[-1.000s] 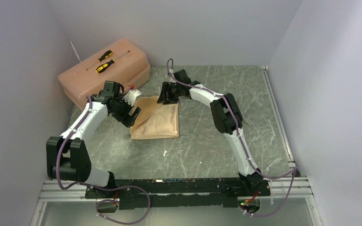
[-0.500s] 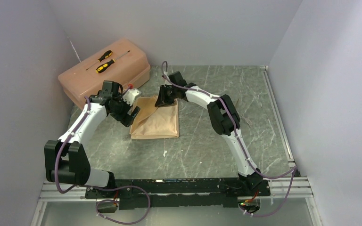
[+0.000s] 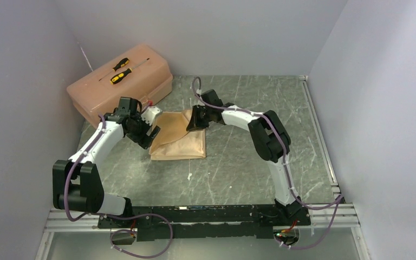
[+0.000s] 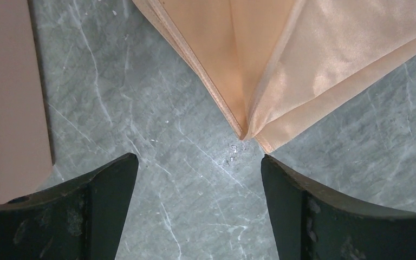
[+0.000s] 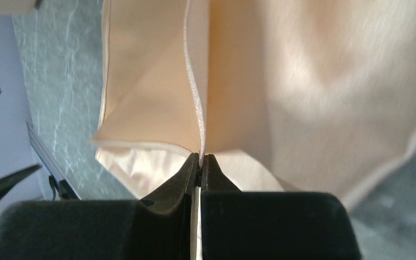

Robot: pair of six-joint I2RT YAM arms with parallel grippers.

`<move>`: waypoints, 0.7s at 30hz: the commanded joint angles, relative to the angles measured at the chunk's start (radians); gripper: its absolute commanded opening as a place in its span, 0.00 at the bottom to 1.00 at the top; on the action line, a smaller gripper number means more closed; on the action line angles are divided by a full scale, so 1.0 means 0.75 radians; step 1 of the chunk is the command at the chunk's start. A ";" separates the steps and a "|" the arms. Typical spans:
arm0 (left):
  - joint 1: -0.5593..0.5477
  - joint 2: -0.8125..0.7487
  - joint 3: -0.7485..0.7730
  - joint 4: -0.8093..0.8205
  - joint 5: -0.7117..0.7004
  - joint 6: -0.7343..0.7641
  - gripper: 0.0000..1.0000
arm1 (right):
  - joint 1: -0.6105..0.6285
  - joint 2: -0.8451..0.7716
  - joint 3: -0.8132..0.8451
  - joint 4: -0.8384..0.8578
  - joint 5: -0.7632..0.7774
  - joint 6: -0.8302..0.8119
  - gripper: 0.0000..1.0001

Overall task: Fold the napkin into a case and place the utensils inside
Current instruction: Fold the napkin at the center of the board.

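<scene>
The peach-tan satin napkin (image 3: pixel 180 138) lies folded on the grey marbled table, with one flap raised at its far edge. My right gripper (image 3: pixel 194 125) is shut on the hemmed edge of that flap, and the cloth (image 5: pixel 238 81) hangs pinched between its closed fingertips (image 5: pixel 201 158). My left gripper (image 3: pixel 153 130) stands open at the napkin's left side, well above the table. Its fingers (image 4: pixel 108 179) straddle bare table, and a folded corner of the napkin (image 4: pixel 245 132) lies just beyond them, untouched. No utensils are in view.
A pink plastic toolbox (image 3: pixel 120 81) stands at the back left with two yellow-and-black screwdrivers (image 3: pixel 120 70) on its lid; its side (image 4: pixel 8 97) is close to my left gripper. Grey walls enclose the table on three sides.
My right gripper has closed on the napkin's far edge and drawn it a little toward the front right, raising a flap. My left gripper has stayed open and barely moved.
</scene>
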 commanded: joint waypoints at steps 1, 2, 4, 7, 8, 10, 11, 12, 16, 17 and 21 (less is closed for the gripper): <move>0.000 0.006 -0.016 0.047 0.008 -0.024 0.89 | 0.067 -0.261 -0.217 0.145 0.106 0.042 0.00; -0.001 0.008 -0.016 0.050 0.005 -0.021 0.89 | 0.078 -0.299 -0.274 0.160 0.134 0.055 0.00; -0.002 0.008 -0.026 0.067 0.010 -0.010 0.89 | 0.097 -0.368 -0.387 0.193 0.194 0.098 0.00; -0.013 0.013 -0.043 0.089 0.024 -0.010 0.89 | 0.116 -0.447 -0.525 0.236 0.261 0.152 0.00; -0.020 0.018 -0.051 0.099 0.024 -0.006 0.89 | 0.123 -0.463 -0.553 0.242 0.274 0.162 0.00; -0.036 0.034 -0.073 0.131 0.005 -0.008 0.90 | 0.130 -0.487 -0.590 0.237 0.307 0.185 0.00; -0.041 0.041 -0.086 0.148 -0.011 -0.010 0.90 | 0.131 -0.494 -0.606 0.236 0.314 0.188 0.00; -0.046 0.046 -0.096 0.165 -0.018 -0.009 0.90 | 0.131 -0.502 -0.614 0.230 0.326 0.190 0.00; -0.054 0.063 -0.127 0.225 -0.030 0.009 0.90 | 0.129 -0.538 -0.652 0.201 0.373 0.199 0.00; -0.058 0.070 -0.133 0.240 -0.038 0.014 0.89 | 0.129 -0.552 -0.669 0.208 0.384 0.205 0.01; -0.068 0.099 -0.149 0.275 -0.062 0.022 0.89 | 0.131 -0.591 -0.731 0.241 0.401 0.239 0.03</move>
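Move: The right hand already pinches the hem of the napkin's upper layer. The folded napkin's near right corner, towards which that layer is drawn, lies about 13 cm back, 8 cm right and 3 cm below; the pad's middle is some 2 cm back and 5 cm left. From the left hand the near left corner is about 3 cm back, 5 cm right and 8 cm below, the pad's middle 8 cm ahead and 18 cm right. Keeping its shut fingers on the hem, the right hand draws the upper layer back about 8.5 cm and right nearly 5 cm towards the napkin's near right corner, first back in a low arc that rises a couple of centimetres and sinks again, then mainly to the right while turning some 10 degrees clockwise. The left hand, fingers still wide open, sinks about 4 cm beside the near left corner without closing on the cloth. ##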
